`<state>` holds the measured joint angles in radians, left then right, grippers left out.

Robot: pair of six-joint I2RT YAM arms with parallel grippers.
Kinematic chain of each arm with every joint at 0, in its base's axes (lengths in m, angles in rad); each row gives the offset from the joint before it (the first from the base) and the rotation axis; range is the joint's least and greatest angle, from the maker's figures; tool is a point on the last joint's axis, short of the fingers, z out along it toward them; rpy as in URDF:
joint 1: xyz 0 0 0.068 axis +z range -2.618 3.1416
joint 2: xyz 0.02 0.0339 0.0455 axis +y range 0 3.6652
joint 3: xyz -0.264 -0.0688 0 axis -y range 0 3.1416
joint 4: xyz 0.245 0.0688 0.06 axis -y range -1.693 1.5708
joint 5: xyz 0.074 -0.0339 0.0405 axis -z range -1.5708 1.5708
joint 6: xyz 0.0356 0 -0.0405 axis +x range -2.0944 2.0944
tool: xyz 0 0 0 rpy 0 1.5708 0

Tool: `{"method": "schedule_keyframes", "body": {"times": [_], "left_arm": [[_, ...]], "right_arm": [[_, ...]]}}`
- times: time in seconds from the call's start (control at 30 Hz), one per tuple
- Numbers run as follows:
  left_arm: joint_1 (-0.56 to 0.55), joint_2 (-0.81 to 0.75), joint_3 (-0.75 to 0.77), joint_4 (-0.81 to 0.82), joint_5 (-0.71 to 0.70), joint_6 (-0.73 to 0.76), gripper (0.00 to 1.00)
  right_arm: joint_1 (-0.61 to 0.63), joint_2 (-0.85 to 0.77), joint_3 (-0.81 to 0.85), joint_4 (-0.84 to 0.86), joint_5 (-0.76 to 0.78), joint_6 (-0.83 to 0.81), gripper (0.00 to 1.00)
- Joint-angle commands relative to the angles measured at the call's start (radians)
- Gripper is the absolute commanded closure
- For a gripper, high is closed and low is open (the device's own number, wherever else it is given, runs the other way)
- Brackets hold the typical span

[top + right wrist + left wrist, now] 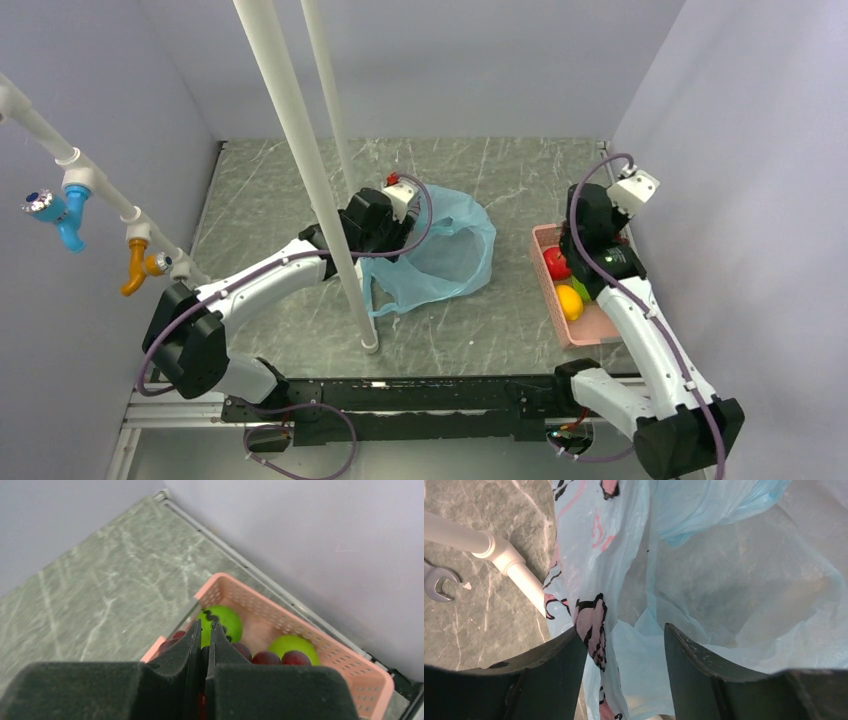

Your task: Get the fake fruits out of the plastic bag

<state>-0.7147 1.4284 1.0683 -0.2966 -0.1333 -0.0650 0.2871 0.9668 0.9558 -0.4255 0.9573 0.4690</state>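
Observation:
The light blue plastic bag (445, 255) lies crumpled and open at mid table. My left gripper (398, 228) is at its left rim. In the left wrist view the left gripper (625, 645) is open, with loose bag (724, 580) film and a pink-and-black printed fold between the fingers (559, 680), not pinched. No fruit shows in the visible part of the bag. The red, yellow and green fake fruits lie in the pink tray (590, 328). Over them my right gripper (206, 627) hangs shut on the dark grapes.
Two white pipes (300, 170) stand in front of the left arm, one footed near the bag's front corner (370, 345). A small wrench (436, 582) lies left of the pipe (499, 555). Walls close in on both sides, and the tray sits against the right wall.

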Motion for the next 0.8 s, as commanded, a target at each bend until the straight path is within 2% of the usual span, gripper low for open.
{"method": "schedule_keyframes", "body": {"times": [0.0, 0.1, 0.13, 0.17, 0.3, 0.53, 0.6, 0.7, 0.77], "left_arm": [[-0.002, -0.071, 0.02, 0.022, 0.011, -0.002, 0.36], [-0.002, -0.099, 0.013, 0.024, -0.005, 0.002, 0.31], [-0.001, -0.112, 0.012, 0.024, -0.013, 0.003, 0.24], [-0.002, -0.123, 0.009, 0.024, -0.023, 0.005, 0.22], [-0.001, -0.169, -0.004, 0.027, -0.065, 0.009, 0.2], [-0.002, -0.265, -0.045, 0.059, -0.134, 0.016, 0.2], [-0.001, -0.289, -0.059, 0.067, -0.16, 0.017, 0.2], [-0.002, -0.325, -0.075, 0.079, -0.198, 0.016, 0.19], [-0.001, -0.345, -0.087, 0.088, -0.224, 0.009, 0.18]], "right_arm": [[-0.164, 0.008, -0.002, 0.039, -0.147, 0.065, 1.0], [-0.274, 0.028, -0.021, 0.035, -0.267, 0.125, 1.0], [-0.309, 0.031, -0.03, 0.031, -0.301, 0.147, 1.0], [-0.332, 0.033, -0.043, 0.029, -0.323, 0.164, 1.0], [-0.372, 0.032, -0.107, 0.023, -0.318, 0.212, 1.0], [-0.402, 0.0, -0.235, 0.034, -0.359, 0.277, 0.91], [-0.403, -0.014, -0.248, 0.018, -0.354, 0.282, 0.83], [-0.402, -0.049, -0.253, 0.012, -0.347, 0.249, 0.48], [-0.403, -0.081, -0.247, 0.019, -0.382, 0.208, 0.35]]}}
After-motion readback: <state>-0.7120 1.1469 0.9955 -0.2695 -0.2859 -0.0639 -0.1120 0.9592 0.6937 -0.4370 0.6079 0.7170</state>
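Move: The right hand holds the bunch of grapes over the salmon basket, whose middle lies about 6 cm to its right, 4 cm back and 24 cm below. Below, the red fruit is almost straight under the hand, the yellow fruit some 7 cm back and 1 cm right, the watermelon about 3 cm ahead and 6 cm right. From the left hand the basket is roughly 37 cm to the right and 1 cm back; the blue bag's middle is some 5 cm ahead, 4 cm right and 12 cm below. Still gripping the grapes, the right hand swings about 6 cm to its right, then sinks some 13 cm and draws slightly back into the basket space, rolling its right side down about 20 degrees, and at the bottom spreads its fingers to let the bunch go among the fruits. Meanwhile the left hand, already partly open at the bag, opens the rest of the way and lifts about 8 cm clear, drifting some 4 cm left as its fingers tip up. ##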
